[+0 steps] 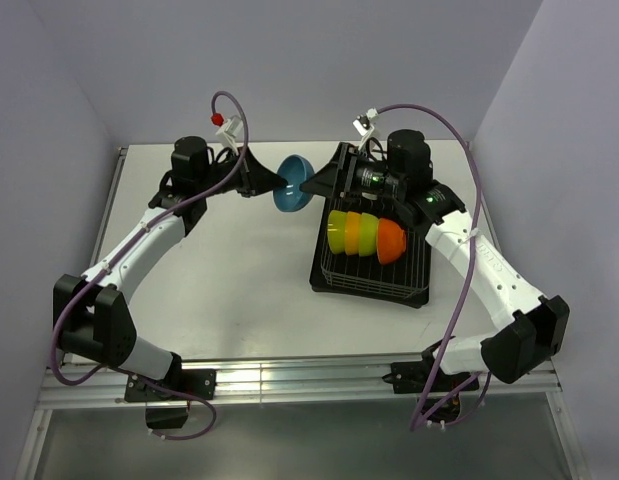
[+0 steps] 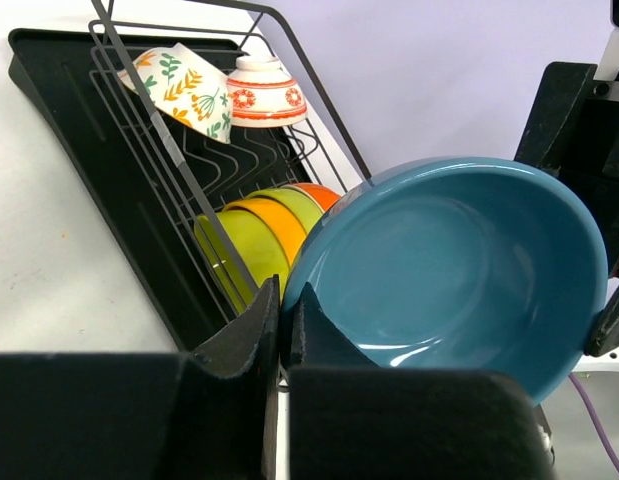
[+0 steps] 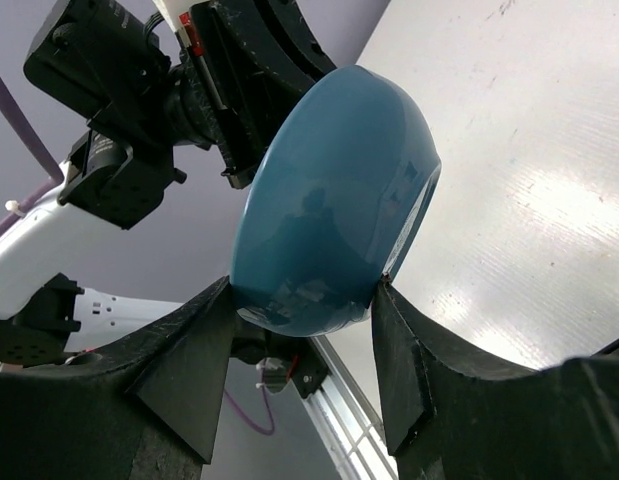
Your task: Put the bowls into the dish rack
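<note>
The blue bowl (image 1: 292, 183) hangs in the air just left of the black wire dish rack (image 1: 334, 282). My left gripper (image 1: 277, 183) is shut on its rim, one finger inside and one outside, as the left wrist view shows (image 2: 284, 290). My right gripper (image 1: 317, 180) reaches from over the rack. In the right wrist view (image 3: 304, 288) its fingers press the bowl's (image 3: 329, 200) underside and rim. In the rack stand two lime green bowls (image 1: 339, 232) (image 1: 366, 234), an orange bowl (image 2: 269, 225) between them, and a salmon-red bowl (image 1: 390, 241). A cream floral bowl (image 2: 184, 88) sits at the rack's far end.
A small white bowl with red marks (image 2: 264, 95) sits beside the cream one at the rack's far end. Purple cables (image 1: 459, 150) arc over both arms. The white table (image 1: 239, 260) spreads left of the rack, with walls close behind and at both sides.
</note>
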Controlling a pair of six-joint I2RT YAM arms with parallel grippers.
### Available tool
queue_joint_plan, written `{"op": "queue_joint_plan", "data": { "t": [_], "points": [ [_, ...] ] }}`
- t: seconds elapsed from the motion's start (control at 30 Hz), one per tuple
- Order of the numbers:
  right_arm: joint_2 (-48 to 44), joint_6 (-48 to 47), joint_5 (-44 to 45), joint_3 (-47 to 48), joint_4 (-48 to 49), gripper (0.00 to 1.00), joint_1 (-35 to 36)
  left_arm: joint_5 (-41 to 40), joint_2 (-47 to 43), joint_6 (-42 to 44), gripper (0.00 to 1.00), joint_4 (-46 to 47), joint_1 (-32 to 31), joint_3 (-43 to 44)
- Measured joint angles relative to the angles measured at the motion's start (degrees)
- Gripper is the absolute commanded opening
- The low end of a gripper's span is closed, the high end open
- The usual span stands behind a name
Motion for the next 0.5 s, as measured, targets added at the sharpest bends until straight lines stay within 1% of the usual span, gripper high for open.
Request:
{"op": "queue_joint_plan", "data": {
  "t": [0.07, 0.13, 0.2, 0.23, 0.3, 0.33, 0.4, 0.43, 0.5],
  "points": [
    [0.00, -0.24, 0.02, 0.00, -0.17, 0.00, 0.00, -0.15, 0.00, 0.37, 0.13, -0.20, -0.09, 0.00],
    [-0.02, -0.48, 0.02, 0.00, -0.33, 0.00, -0.02, -0.39, 0.00, 0.66, 0.15, -0.33, -0.13, 0.00],
    [-0.02, -0.83, -0.04, 0.00, -0.44, 0.00, -0.02, -0.57, 0.00, 0.79, 0.20, -0.39, -0.20, 0.02],
    [-0.02, -1.03, -0.09, 0.00, -0.44, 0.00, -0.07, -0.55, 0.00, 0.81, 0.31, -0.50, -0.24, 0.07],
    [-0.02, -1.16, -0.22, 0.00, -0.42, 0.00, -0.20, -0.48, 0.04, 0.96, 0.43, -0.79, -0.46, 0.35],
    [-0.02, -1.16, -0.39, 0.00, -0.44, 0.00, -0.35, -0.46, 0.09, 1.05, 0.51, -0.90, -0.66, 0.57],
    [-0.09, -1.16, -0.63, 0.00, -0.42, 0.00, -0.48, -0.44, 0.20, 1.31, 0.57, -1.33, -1.03, 0.96],
    [-0.20, -1.14, -0.72, -0.04, -0.42, 0.00, -0.63, -0.48, 0.26, 1.38, 0.63, -1.51, -1.14, 1.07],
    [-0.59, -1.14, -0.92, -0.44, -0.35, 0.00, -1.16, -0.55, 0.33, 1.73, 0.66, -1.99, -1.25, 1.14]
  ]
}}
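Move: The blue bowl hangs between the hands, its middle about 3 cm back, 3 cm right and 3 cm above the left hand; from the right hand it is roughly 3 cm ahead, 3 cm left and 2 cm below. From the right hand, the dish rack's middle lies some 14 cm ahead, 20 cm right and 30 cm below, and the nearest green bowl in it about 11 cm ahead, 8 cm right and 27 cm down. The blue bowl's rim is let go by the left fingers, which open from a tight pinch to over half wide while the left hand stays nearly in place, easing less than 1 cm to the right. The right fingers keep their clasp on the bowl's outer side and the right hand hardly shifts, with no real turn of either wrist. ##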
